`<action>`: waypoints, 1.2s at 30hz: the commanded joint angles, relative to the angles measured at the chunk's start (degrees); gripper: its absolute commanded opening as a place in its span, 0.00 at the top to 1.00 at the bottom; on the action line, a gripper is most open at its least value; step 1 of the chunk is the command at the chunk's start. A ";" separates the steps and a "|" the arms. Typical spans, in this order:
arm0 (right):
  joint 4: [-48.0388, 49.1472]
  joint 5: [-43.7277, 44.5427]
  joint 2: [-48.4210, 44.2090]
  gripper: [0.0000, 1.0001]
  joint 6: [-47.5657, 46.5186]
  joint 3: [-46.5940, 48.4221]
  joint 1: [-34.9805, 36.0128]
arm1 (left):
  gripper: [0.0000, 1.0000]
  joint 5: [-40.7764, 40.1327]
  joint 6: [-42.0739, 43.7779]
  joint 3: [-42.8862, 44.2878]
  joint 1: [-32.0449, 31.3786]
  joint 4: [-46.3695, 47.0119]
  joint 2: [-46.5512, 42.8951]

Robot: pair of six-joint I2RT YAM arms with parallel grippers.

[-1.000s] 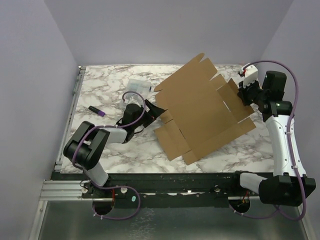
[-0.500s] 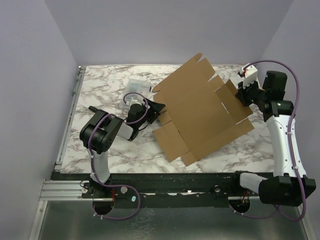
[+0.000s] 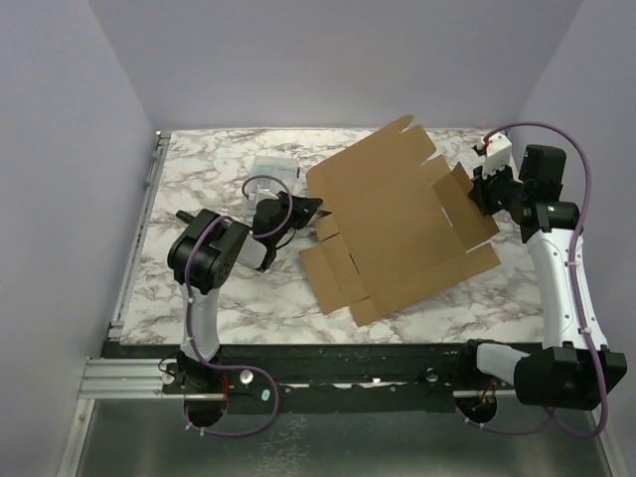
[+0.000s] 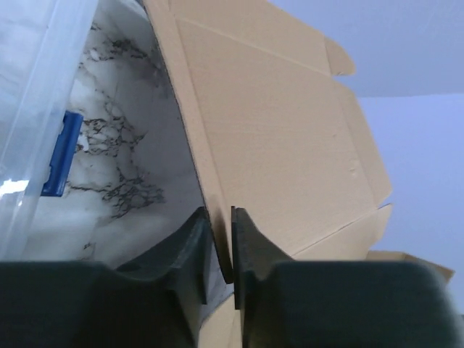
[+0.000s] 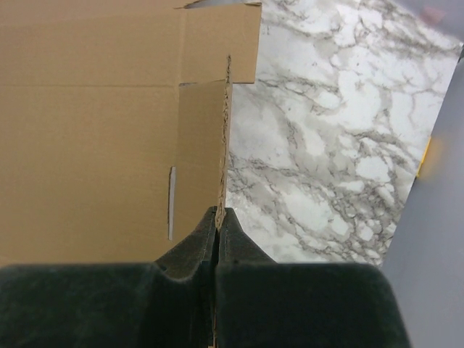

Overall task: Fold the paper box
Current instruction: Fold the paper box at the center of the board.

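Note:
The paper box point(image 3: 397, 224) is a flat brown cardboard sheet with flaps and slits, tilted up off the marble table. My left gripper point(image 3: 314, 211) is at the sheet's left edge. In the left wrist view its fingers point(image 4: 250, 243) stand on either side of that edge of the paper box point(image 4: 283, 138), closed to a narrow slot. My right gripper point(image 3: 484, 191) holds a raised flap on the sheet's right side. In the right wrist view the right gripper point(image 5: 219, 214) is shut on the edge of the paper box point(image 5: 94, 130).
A clear plastic case point(image 3: 275, 171) lies behind the left gripper. Its wall and blue latch point(image 4: 61, 152) fill the left side of the left wrist view. Marble table point(image 3: 199, 159) shows around the sheet. Purple walls close in the back and sides.
The left arm swung in toward the sheet's left edge and its jaws closed from wide open onto that edge. The sheet shifted slightly left. The right gripper kept its hold.

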 commanded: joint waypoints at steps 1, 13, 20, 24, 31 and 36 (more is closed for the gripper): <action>1.86 2.20 -0.39 0.99 2.54 -1.63 -0.31 | 0.86 1.53 2.98 1.69 0.36 3.83 -2.19; 3.32 0.66 2.95 0.99 3.12 -0.80 -0.31 | 1.00 2.81 16.01 -1.85 -0.97 1.51 -18.79; 2.31 -7.19 7.88 0.99 3.02 1.10 -0.31 | 1.00 -8.98 25.57 -8.05 -6.18 -16.35 -36.44; 3.50 -12.15 12.23 0.99 3.53 0.60 -0.11 | 1.00 -19.69 26.97 -15.04 -10.96 -25.59 -47.32; 9.30 -17.24 19.42 0.99 4.34 -3.67 1.94 | 1.00 -29.21 25.99 -31.05 -15.32 -27.25 -59.46; 15.99 -18.24 22.21 0.99 4.40 -8.60 3.23 | 1.00 -30.43 28.66 -36.35 -15.62 -26.73 -62.95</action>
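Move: The near end of the far panel's left edge is already between the left hand's half-shut fingers, right at the hand point. That panel's middle is about 8 cm ahead and 12 cm right; the near-left flap lies some 14 cm back, 4 cm right and 6 cm lower. The clear tray is about 8 cm ahead, 11 cm left and 7 cm down. From the right hand, already shut on the right flap, the centre panel's middle is roughly 17 cm left, 2 cm ahead and 12 cm below. The left fingers finish closing and pinch the far panel's left edge by its crease, then carry it steeply up about 18 cm, swinging back and drifting left; near the end the hand drops most of that height while still drawing back, its left side rolling up. The right hand keeps its pinch on the right flap and brings it down some 13 cm and leftward, tipping its fingers down about 20 degrees. ##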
